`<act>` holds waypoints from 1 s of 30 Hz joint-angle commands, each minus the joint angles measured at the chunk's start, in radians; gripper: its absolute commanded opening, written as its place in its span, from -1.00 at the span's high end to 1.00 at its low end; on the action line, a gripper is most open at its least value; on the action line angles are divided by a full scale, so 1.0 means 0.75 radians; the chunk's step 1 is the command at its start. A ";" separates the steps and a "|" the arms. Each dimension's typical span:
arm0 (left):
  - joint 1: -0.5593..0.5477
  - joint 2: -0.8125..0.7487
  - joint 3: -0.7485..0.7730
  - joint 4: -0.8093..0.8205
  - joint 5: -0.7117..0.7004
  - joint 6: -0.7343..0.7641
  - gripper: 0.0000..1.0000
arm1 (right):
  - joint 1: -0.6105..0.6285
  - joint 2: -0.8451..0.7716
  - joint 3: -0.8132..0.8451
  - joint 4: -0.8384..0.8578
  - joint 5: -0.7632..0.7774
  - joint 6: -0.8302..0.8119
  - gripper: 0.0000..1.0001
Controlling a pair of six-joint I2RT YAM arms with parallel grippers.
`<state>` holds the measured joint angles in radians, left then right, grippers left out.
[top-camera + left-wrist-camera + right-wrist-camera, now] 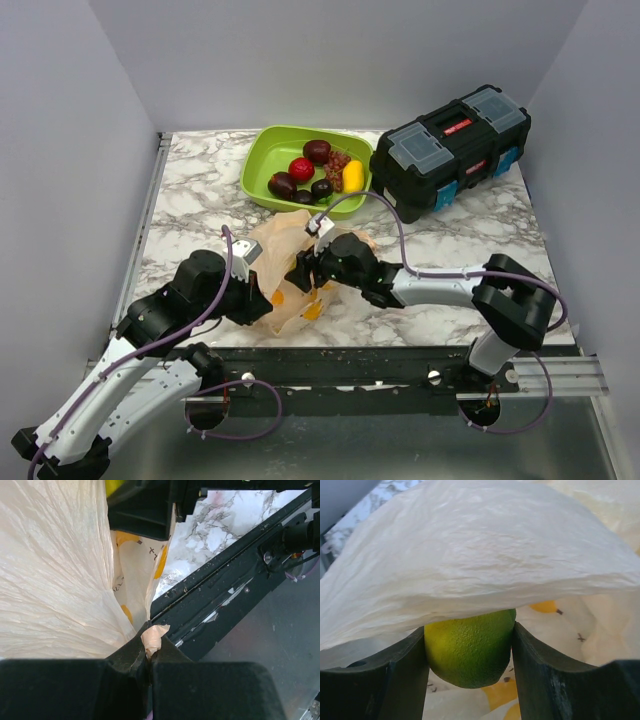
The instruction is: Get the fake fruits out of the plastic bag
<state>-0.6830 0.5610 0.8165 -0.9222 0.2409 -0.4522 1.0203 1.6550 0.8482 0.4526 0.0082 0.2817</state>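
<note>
The pale-orange plastic bag (285,270) lies crumpled near the table's front edge. My left gripper (149,647) is shut on a pinched fold of the plastic bag (60,580) and holds it up. My right gripper (470,652) reaches inside the bag (480,565) and is shut on a green-yellow fake fruit (470,647), both fingers pressing its sides. The bag's film drapes over the top of that fruit. In the top view the right gripper (305,270) is at the bag's mouth. Several fake fruits (315,170), dark purple, red, yellow and a grape bunch, lie in the lime-green tray (262,160).
A black toolbox (450,150) with blue latches stands at the back right, beside the tray. The table's front edge is a dark metal rail (215,595) close under the left gripper. Grey walls close in the left and right sides.
</note>
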 commanded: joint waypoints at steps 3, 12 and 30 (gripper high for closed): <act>-0.006 0.011 -0.001 -0.013 -0.026 0.004 1.00 | 0.007 -0.077 -0.054 0.092 -0.273 0.051 0.98; -0.007 -0.019 -0.004 -0.010 -0.035 -0.001 1.00 | 0.008 -0.345 -0.135 0.111 -0.322 0.003 0.99; -0.007 -0.020 -0.005 -0.008 -0.023 0.004 1.00 | -0.026 -0.388 0.159 0.025 0.459 -0.186 0.99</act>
<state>-0.6830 0.5419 0.8165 -0.9222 0.2363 -0.4522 1.0183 1.2781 0.8303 0.4911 0.1638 0.1745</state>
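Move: The right hand, still inside the open bag, holds a yellow-green fruit. The green tray it is bound for has its middle about 34 cm ahead, 2 cm to the right and 7 cm lower. The tray's nearest dark fruit is some 27 cm ahead and 2 cm right, its yellow fruit 33 cm ahead and 13 cm right, both about 7 cm lower. From the left hand, the tray is roughly 46 cm ahead, 8 cm left and 15 cm lower. Keeping its grip on the yellow-green fruit, the right hand first backs about 5 cm, then climbs out of the bag, ending some 17 cm higher and slightly to the right; late on it swings forward about 6 cm, still rising. The fingers tip up some 20 degrees to nearly level, while the left hand stays put, still pinching the bag's rim. ##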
